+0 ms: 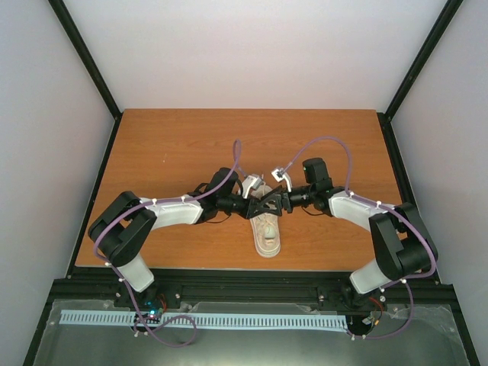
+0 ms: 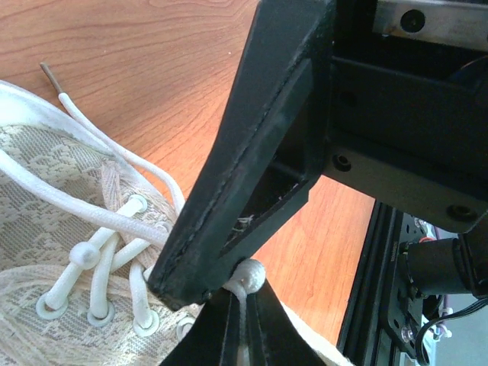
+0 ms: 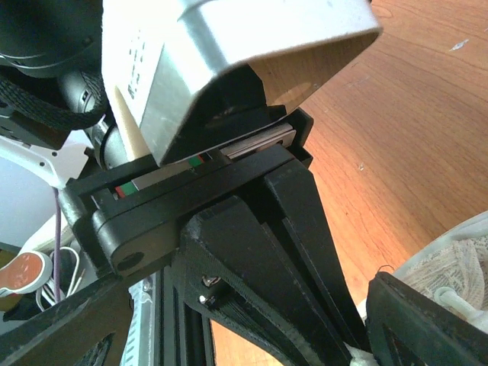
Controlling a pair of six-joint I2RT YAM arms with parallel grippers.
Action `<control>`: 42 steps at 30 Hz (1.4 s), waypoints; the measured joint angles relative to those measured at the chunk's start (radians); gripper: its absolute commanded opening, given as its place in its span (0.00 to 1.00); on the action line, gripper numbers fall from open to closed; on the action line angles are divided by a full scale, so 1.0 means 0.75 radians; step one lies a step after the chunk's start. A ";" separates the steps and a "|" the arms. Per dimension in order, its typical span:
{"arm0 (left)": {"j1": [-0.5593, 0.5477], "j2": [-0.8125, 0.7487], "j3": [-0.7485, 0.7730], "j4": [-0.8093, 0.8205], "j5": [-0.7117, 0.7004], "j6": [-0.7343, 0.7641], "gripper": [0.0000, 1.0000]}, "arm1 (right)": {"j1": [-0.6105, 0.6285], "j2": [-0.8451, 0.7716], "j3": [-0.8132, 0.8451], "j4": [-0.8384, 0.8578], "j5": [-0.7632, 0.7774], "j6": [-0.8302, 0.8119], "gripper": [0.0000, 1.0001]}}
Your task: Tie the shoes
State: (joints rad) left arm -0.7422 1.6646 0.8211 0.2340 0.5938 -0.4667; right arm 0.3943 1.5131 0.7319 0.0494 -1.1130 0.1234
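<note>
The cream sneaker (image 1: 268, 238) lies mid-table near the front edge, its laced part under both grippers. My left gripper (image 1: 259, 206) is shut on a white lace (image 2: 248, 276). The lace's knotted end pokes out just above the closed fingertips (image 2: 229, 320). My right gripper (image 1: 276, 203) stands open, facing the left one. One of its black fingers (image 2: 252, 152) crosses beside the pinched lace. In the right wrist view its jaws are wide apart around the left gripper's fingers (image 3: 305, 252). The shoe's mesh (image 3: 457, 263) shows at the right, and loose laces (image 2: 114, 152) trail over the upper (image 2: 53, 183).
The wooden table (image 1: 168, 152) is enclosed by white walls with black corner posts. A black rail (image 1: 252, 286) runs along the near edge, also in the left wrist view as a black rail (image 2: 381, 267). Purple cables (image 1: 335, 141) arc above both arms.
</note>
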 measured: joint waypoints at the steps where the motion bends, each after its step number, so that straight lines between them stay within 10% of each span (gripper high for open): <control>1: 0.001 0.000 0.000 -0.005 0.002 -0.004 0.01 | 0.002 0.006 0.000 0.002 0.000 -0.001 0.83; 29: -0.001 -0.057 0.016 0.006 0.001 -0.017 0.01 | 0.029 0.017 -0.105 0.047 0.034 0.047 0.72; 42: -0.002 -0.057 0.016 0.005 -0.072 -0.037 0.01 | 0.029 -0.011 -0.168 0.145 0.119 0.123 0.42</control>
State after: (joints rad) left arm -0.7437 1.6218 0.8333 0.2379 0.5396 -0.4942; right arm 0.4160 1.5051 0.6060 0.1585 -1.0241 0.2153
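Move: The white lace is pinched in the left hand's closed fingertips, right at its hand point. From the open right hand, that pinched lace lies about 4 cm below, roughly 1 cm nearer the base and level sideways. The shoe's middle is some 4 cm back of the left hand and 7 cm below it. The free lace end lies about 4 cm ahead and 5 cm to the right of the left hand, some 8 cm lower. The lace stays pinched in the left fingers, which lift it about 2.5 cm early on and later ease it 1 cm forward. The right hand sinks some 3.5 cm in two steps, drawing back slightly, its fingers coming down beside and below the left fingertips. In the second half they close from wide open to about half open around the hanging lace. ##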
